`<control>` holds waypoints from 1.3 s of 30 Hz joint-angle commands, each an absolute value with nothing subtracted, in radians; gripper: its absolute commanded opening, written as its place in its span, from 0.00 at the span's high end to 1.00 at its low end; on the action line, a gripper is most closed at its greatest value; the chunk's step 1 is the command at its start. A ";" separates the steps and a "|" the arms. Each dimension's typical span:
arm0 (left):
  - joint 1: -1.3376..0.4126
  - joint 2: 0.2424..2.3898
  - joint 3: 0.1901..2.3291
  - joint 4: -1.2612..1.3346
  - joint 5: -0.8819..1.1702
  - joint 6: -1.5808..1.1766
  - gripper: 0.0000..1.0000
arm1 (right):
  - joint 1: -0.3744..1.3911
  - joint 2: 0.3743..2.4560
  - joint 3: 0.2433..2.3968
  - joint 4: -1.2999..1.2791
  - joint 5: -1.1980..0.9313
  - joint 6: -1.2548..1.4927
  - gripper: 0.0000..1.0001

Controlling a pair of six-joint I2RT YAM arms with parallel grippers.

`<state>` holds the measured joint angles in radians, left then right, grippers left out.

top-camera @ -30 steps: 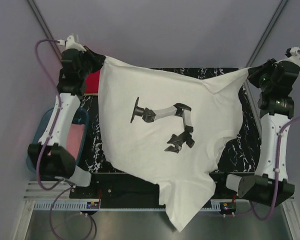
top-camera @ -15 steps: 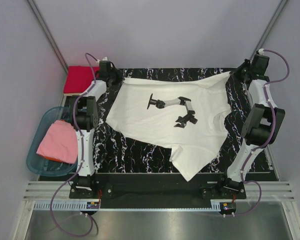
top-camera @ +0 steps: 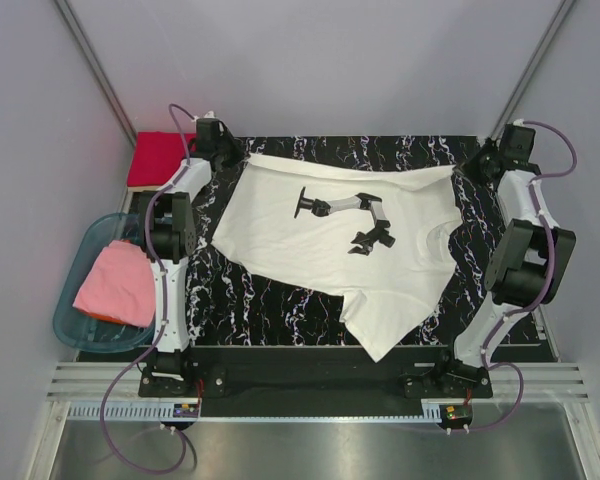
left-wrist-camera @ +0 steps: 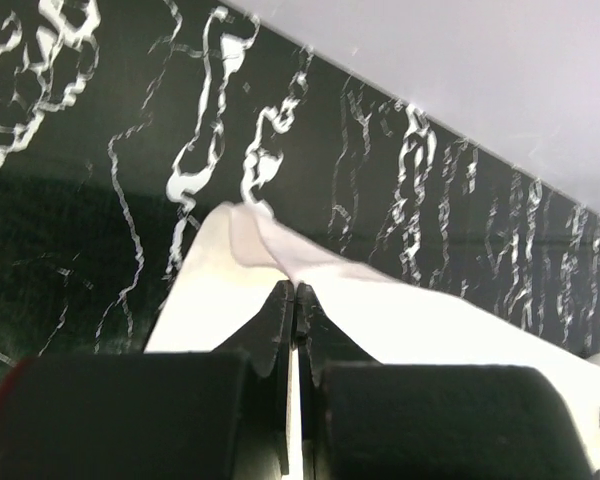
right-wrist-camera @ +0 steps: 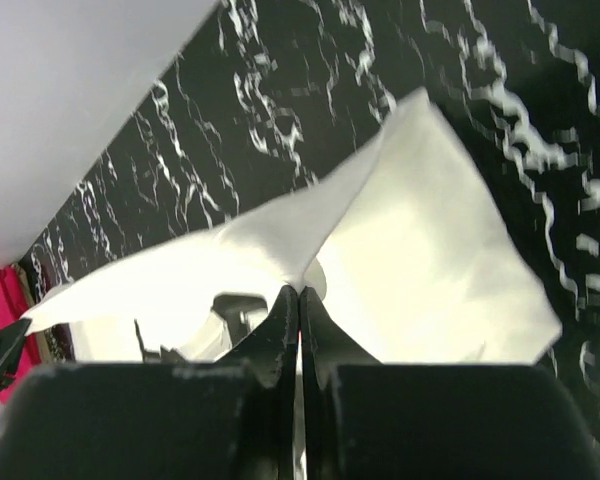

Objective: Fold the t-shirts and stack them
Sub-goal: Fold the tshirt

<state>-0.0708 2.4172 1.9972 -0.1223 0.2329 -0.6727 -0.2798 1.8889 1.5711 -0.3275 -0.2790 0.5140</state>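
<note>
A white t-shirt (top-camera: 320, 250) with a black printed figure lies spread on the black streaked mat (top-camera: 270, 305), one end reaching the near edge. My left gripper (top-camera: 237, 158) is shut on its far left corner, and the left wrist view shows white cloth (left-wrist-camera: 430, 320) pinched at the tips (left-wrist-camera: 293, 290). My right gripper (top-camera: 468, 170) is shut on the far right corner, the cloth (right-wrist-camera: 430, 260) fanning out from the tips (right-wrist-camera: 299, 292). A folded red t-shirt (top-camera: 158, 157) lies past the mat's far left corner. A pink t-shirt (top-camera: 115, 285) sits in the teal tub (top-camera: 65, 320).
The teal tub stands left of the mat, beside the left arm's base. Both arms stretch along the mat's side edges toward the far wall. A metal rail runs along the near edge below the arm bases.
A second ago both grippers held the white t-shirt high, hanging near the camera. They have since lowered it onto the mat at the far side; in the last half second the right gripper shifted slightly.
</note>
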 commanded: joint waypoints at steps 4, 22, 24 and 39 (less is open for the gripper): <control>-0.049 2.330 1.962 -0.202 0.261 -0.604 1.00 | -0.284 1.660 1.396 -0.387 -0.227 0.629 1.00; -0.011 2.358 1.997 -0.327 0.371 -0.569 1.00 | -0.284 1.608 1.163 -0.471 -0.311 0.721 1.00; -0.011 2.373 2.002 -0.325 0.365 -0.569 1.00 | -0.287 1.611 1.161 -0.479 -0.307 0.713 1.00; -0.009 2.332 1.928 -0.350 0.341 -0.591 1.00 | -0.348 1.644 1.259 -0.597 -0.288 0.623 1.00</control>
<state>-0.0139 2.4058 1.9274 -0.3618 0.3374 -0.5854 -0.3401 1.6520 1.1931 -0.5465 -0.2989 0.6685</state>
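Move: The shirt's neck opening, towards which the right hand carries the held far side, lies about 12 cm back, 1 cm left and 16 cm below it; the printed robot arm is some 28 cm left, 5 cm back and as low. For the left hand, the hem end to be covered is about 8 cm back, 2 cm left and 8 cm down. From there the red pile stands roughly 22 cm left and 1 cm ahead of that hand, 7 cm lower. The t-shirt's raised far side, still pinched in both shut grippers, is drawn back over the shirt towards the neck and print. The right hand goes back about 13 cm, nearly level at first and then sinking some 7 cm, its fingers tipping further down and its left side rolling up; the left goes about 6 cm back and as much down, drifting slightly left, with a brief halt on the way. ##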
